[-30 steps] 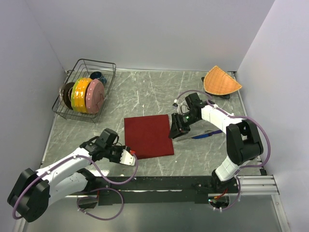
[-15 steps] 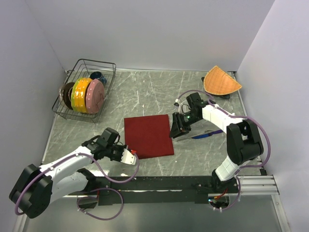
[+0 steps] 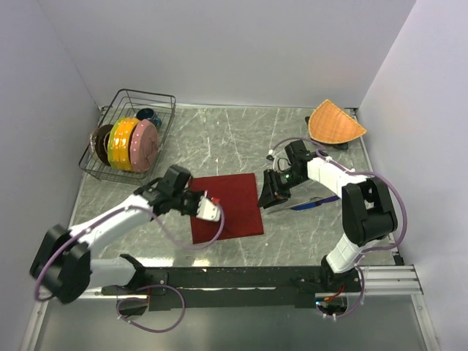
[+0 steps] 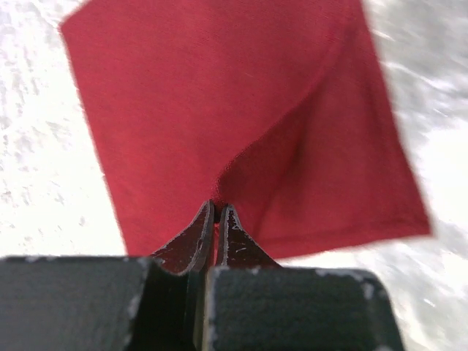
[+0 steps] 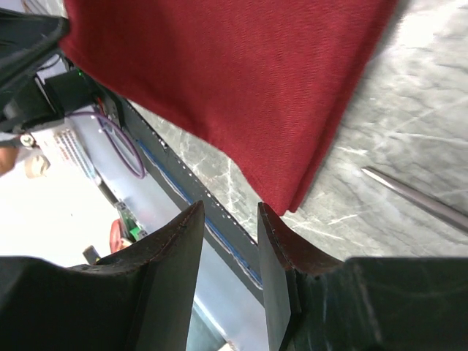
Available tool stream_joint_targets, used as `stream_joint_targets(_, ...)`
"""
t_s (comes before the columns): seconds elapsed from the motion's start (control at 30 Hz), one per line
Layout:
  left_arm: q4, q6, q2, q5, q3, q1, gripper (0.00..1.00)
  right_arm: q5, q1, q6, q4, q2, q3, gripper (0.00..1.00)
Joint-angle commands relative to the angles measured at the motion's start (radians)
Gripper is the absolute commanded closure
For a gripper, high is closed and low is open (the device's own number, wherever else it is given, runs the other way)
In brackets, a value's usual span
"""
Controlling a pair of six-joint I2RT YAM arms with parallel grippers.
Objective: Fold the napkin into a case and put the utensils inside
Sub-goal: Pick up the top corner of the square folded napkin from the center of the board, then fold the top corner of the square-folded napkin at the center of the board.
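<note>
The dark red napkin (image 3: 238, 191) lies flat in the middle of the table. My left gripper (image 3: 213, 213) hovers over its left half, shut on a pinch of the cloth's upper layer. In the left wrist view the napkin (image 4: 219, 95) rises in a ridge to the left gripper (image 4: 216, 208). My right gripper (image 3: 268, 196) stands open at the napkin's right edge, holding nothing. In the right wrist view the right gripper (image 5: 229, 206) is just off a napkin (image 5: 241, 73) corner. A slim silver utensil handle (image 5: 417, 194) lies beside it. The blue knife (image 3: 313, 205) shows under the right arm.
A wire dish rack (image 3: 162, 102) with coloured plates stands at the back left. An orange woven mat (image 3: 335, 123) sits at the back right. The black front rail (image 3: 256, 278) runs along the near edge of the table.
My left gripper has shut and moved up and to the right, from off the napkin's near left corner to over the cloth, taking a layer with it. The right arm has hardly moved.
</note>
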Motion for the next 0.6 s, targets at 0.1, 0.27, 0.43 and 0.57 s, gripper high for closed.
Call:
stream_joint_targets(0.1, 0.153, -0.097, 0.237, 0.042, 0.213, -0.002, 0.99, -0.014, -0.075, 0.004, 0.005, 0.009, 0.038, 0.56)
stream_joint_targets(0.27, 0.195, -0.129, 0.388, 0.037, 0.317, -0.002, 0.99, -0.016, -0.118, -0.005, -0.004, 0.01, 0.035, 0.56)
stream_joint_targets(0.43, 0.233, -0.172, 0.501, 0.026, 0.415, -0.004, 0.99, -0.017, -0.15, -0.014, -0.012, 0.01, 0.025, 0.56)
stream_joint_targets(0.57, 0.232, -0.172, 0.563, 0.031, 0.48, -0.007, 0.99, -0.017, -0.159, -0.016, -0.018, 0.01, 0.019, 0.55)
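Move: The left gripper already holds the lifted near-left corner of the napkin's top layer. The napkin's far-right corner lies about 13 cm ahead of it, 17 cm to its right and 8 cm below. The uncovered lower near-left corner is some 8 cm back and 4 cm to its left, and the near-right corner about 5 cm back and 19 cm to its right. From the right hand, the far-right corner is roughly 12 cm ahead and 3 cm left. Keep the left fingers shut on the lifted top-layer corner and sweep it about 13 cm, forward and to the right, diagonally over the napkin towards its far-right corner; stay nearly level, easing down slightly at the end. Meanwhile draw the open, empty right gripper some 4 to 5 cm right and forward, turning it a little clockwise, away from the napkin's near-right corner. ##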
